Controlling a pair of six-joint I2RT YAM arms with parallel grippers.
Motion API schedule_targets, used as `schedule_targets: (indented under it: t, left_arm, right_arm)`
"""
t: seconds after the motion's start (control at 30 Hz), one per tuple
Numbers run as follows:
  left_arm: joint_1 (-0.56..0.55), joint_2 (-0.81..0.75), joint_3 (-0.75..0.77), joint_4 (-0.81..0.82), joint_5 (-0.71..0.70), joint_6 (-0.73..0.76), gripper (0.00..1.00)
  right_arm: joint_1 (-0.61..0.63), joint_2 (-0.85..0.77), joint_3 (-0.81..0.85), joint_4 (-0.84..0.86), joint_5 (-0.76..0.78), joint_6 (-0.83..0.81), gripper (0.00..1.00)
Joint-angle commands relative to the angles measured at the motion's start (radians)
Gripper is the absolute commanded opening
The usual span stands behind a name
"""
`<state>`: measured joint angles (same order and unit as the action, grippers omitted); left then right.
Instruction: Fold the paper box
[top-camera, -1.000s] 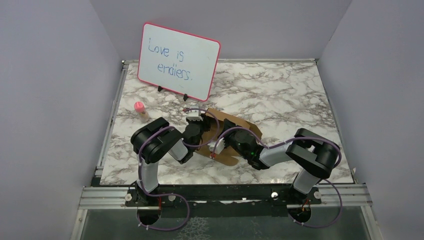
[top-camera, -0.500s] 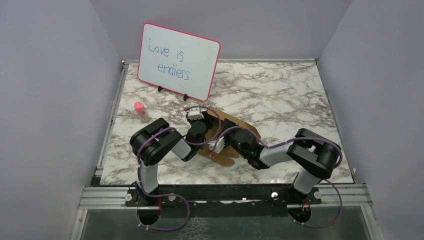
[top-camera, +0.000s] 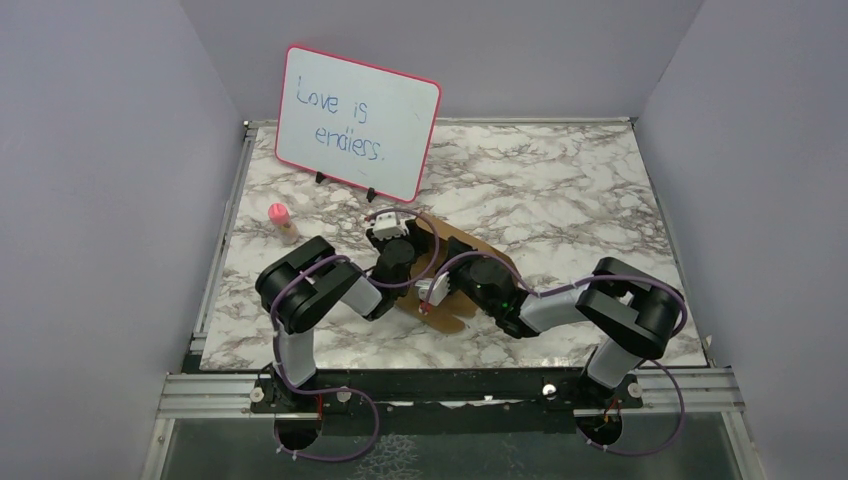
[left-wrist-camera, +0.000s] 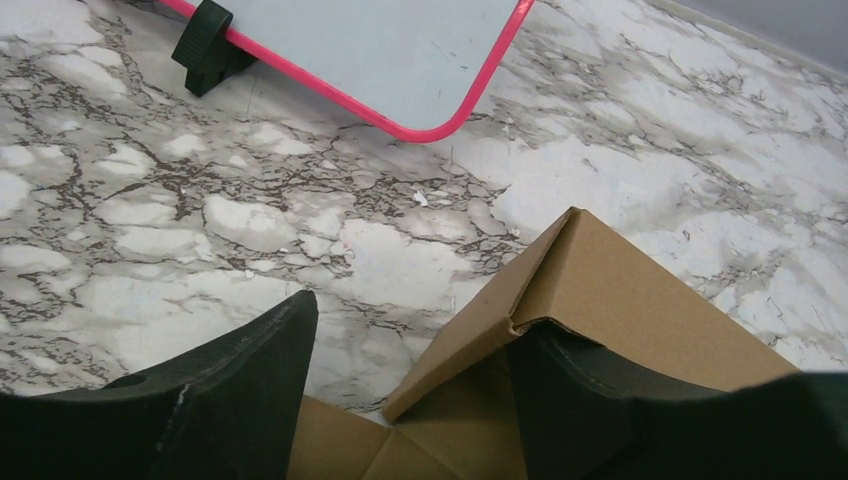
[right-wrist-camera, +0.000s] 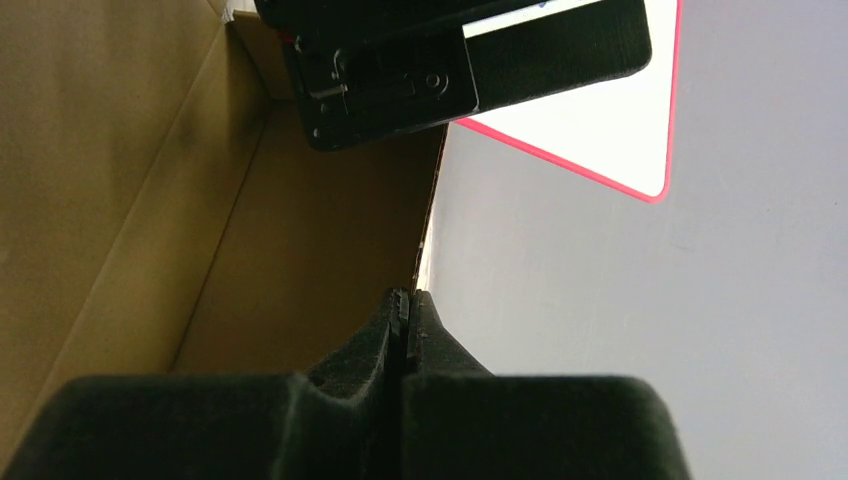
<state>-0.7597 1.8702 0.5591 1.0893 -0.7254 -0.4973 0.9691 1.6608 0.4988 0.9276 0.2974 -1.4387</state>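
Observation:
The paper box (top-camera: 478, 262) is brown cardboard, partly folded, lying mid-table under both wrists. My left gripper (top-camera: 386, 236) is at its far left corner. In the left wrist view this gripper (left-wrist-camera: 410, 340) is open, astride a raised corner flap of the paper box (left-wrist-camera: 620, 300). The right finger (left-wrist-camera: 600, 400) is tucked under that flap and the left finger (left-wrist-camera: 230, 390) is over bare table. My right gripper (top-camera: 436, 294) is at the box's far side. It (right-wrist-camera: 404, 297) is shut, its tips pinching the thin edge of an upright wall of the paper box (right-wrist-camera: 300, 250).
A pink-framed whiteboard (top-camera: 357, 122) stands on black feet at the back left, close behind the box. A small pink-capped bottle (top-camera: 282, 222) stands to the left of the arms. Grey walls enclose the marble table (top-camera: 580, 190) on three sides.
My left gripper has opened wider and shifted slightly toward the whiteboard, with the flap now loose between its fingers. The right gripper has stayed shut in place.

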Motion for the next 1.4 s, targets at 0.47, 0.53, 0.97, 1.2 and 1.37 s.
schedule_targets:
  t: [0.47, 0.53, 0.97, 1.2, 1.37]
  left_arm:
    - [0.167, -0.025, -0.234, 0.295, 0.313, 0.112, 0.78]
    - [0.176, -0.02, -0.248, 0.324, 0.341, 0.106, 0.77]
    - [0.178, -0.111, -0.319, 0.343, 0.47, 0.083, 0.86]
    - [0.18, -0.098, -0.35, 0.36, 0.489, 0.06, 0.86]
    - [0.181, -0.062, -0.321, 0.363, 0.489, 0.061, 0.86]
  right_arm:
    - [0.011, -0.047, -0.009, -0.066, -0.026, 0.022, 0.01]
    - [0.011, -0.047, -0.005, -0.075, -0.027, 0.025, 0.01]
    - [0.011, -0.049, 0.004, -0.082, -0.042, 0.029, 0.01]
    - [0.011, -0.045, 0.007, -0.085, -0.046, 0.03, 0.01]
    - [0.011, -0.049, 0.008, -0.087, -0.056, 0.037, 0.01]
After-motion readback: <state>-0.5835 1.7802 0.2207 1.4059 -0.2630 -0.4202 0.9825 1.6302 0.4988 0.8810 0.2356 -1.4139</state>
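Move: The box's left end flap stands just beside the left hand, roughly 2 cm ahead and 2 cm right, with that hand's right finger on its inner side; the box's far left corner is about 4 cm ahead and 3 cm right. The whiteboard's near corner lies some 8 cm straight ahead, and the loose front panel about 16 cm back and 6 cm right. From the right hand, already pinching the far wall's top edge, the end flap lies about 8 cm left and 3 cm ahead. The box's left end flap is drawn left and back by the left hand's right finger, hooked against its inner side: the hand goes left and back together, then mostly back, about 5 cm back and 3.5 cm left in all, turning some 15 degrees counter-clockwise while its fingers spread wider. The right hand keeps its pinch on the far wall and shifts a little left and back. ##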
